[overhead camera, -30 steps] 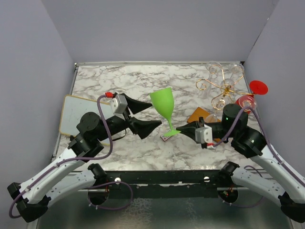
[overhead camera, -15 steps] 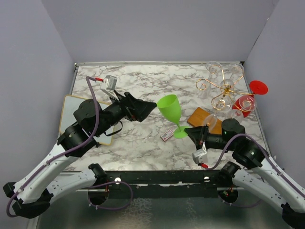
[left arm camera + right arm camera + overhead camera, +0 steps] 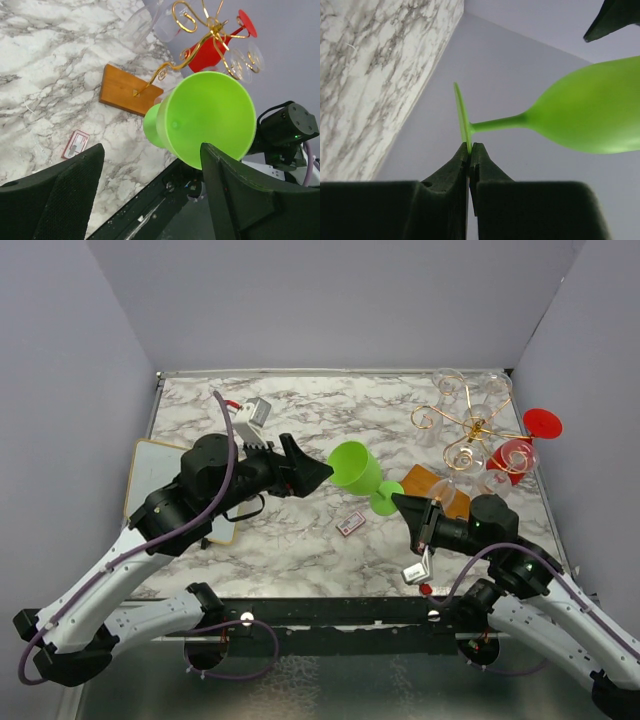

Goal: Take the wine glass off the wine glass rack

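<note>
A green wine glass (image 3: 356,468) is held tilted on its side above the table, off the wine glass rack (image 3: 470,426). My right gripper (image 3: 398,502) is shut on the rim of the glass's foot (image 3: 462,120). The stem and bowl (image 3: 590,120) point away from it. My left gripper (image 3: 318,475) is open and empty, close to the bowl's mouth (image 3: 207,117) with one finger in front of it and the other off to its left. The gold wire rack on its brown wooden base (image 3: 127,90) carries a red glass (image 3: 513,455) and clear glasses (image 3: 450,382).
A white board (image 3: 160,480) lies at the table's left edge under the left arm. A small card (image 3: 350,524) lies on the marble (image 3: 300,410) near the middle. Grey walls close in the back and both sides.
The right gripper has dropped and turned, tipping the green glass from nearly upright onto its side, mouth towards the left arm. The left gripper has turned to face the mouth.
</note>
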`<control>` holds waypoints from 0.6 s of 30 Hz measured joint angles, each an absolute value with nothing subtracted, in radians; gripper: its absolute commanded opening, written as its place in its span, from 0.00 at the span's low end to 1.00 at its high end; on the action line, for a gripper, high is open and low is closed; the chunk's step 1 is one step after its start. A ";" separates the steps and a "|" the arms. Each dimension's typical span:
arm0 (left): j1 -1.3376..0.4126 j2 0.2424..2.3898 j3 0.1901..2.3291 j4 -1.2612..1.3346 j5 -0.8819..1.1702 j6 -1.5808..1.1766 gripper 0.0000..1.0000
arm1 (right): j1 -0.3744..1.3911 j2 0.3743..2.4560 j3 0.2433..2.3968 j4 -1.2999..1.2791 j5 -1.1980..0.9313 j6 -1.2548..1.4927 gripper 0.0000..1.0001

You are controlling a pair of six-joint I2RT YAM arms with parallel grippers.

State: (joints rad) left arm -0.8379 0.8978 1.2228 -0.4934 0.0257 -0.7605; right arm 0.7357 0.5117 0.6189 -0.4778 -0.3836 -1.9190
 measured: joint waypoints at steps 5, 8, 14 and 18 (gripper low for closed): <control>-0.838 0.953 1.241 -0.537 0.054 -0.742 0.58 | 0.741 0.511 0.601 -0.445 -0.366 -2.004 0.02; -0.838 0.981 1.263 -0.562 0.058 -0.725 0.48 | 0.745 0.512 0.585 -0.431 -0.342 -2.043 0.02; -0.838 1.006 1.296 -0.604 0.058 -0.681 0.38 | 0.762 0.532 0.579 -0.410 -0.292 -2.054 0.02; -0.838 1.028 1.304 -0.629 0.058 -0.654 0.34 | 0.776 0.548 0.569 -0.394 -0.270 -2.054 0.02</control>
State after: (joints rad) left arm -0.8379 1.0275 1.3041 -0.6289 0.0582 -0.6537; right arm 0.7757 0.5476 0.5694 -0.3939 -0.2703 -2.0541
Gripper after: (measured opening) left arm 0.374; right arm 0.026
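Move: The wine glass, bowl open towards the left hand, has its middle about 7 cm to that hand's right, 2 cm ahead and 5 cm lower. From the right hand, which already pinches its foot, the middle is roughly 6 cm left, 2 cm ahead and 5 cm up. On the table, the small box lies some 4 cm ahead and 8 cm right of the left hand, about 36 cm below it. The left hand sinks about 4 cm beside the bowl's rim, half-closing; the right keeps the foot pinched, easing forward. ##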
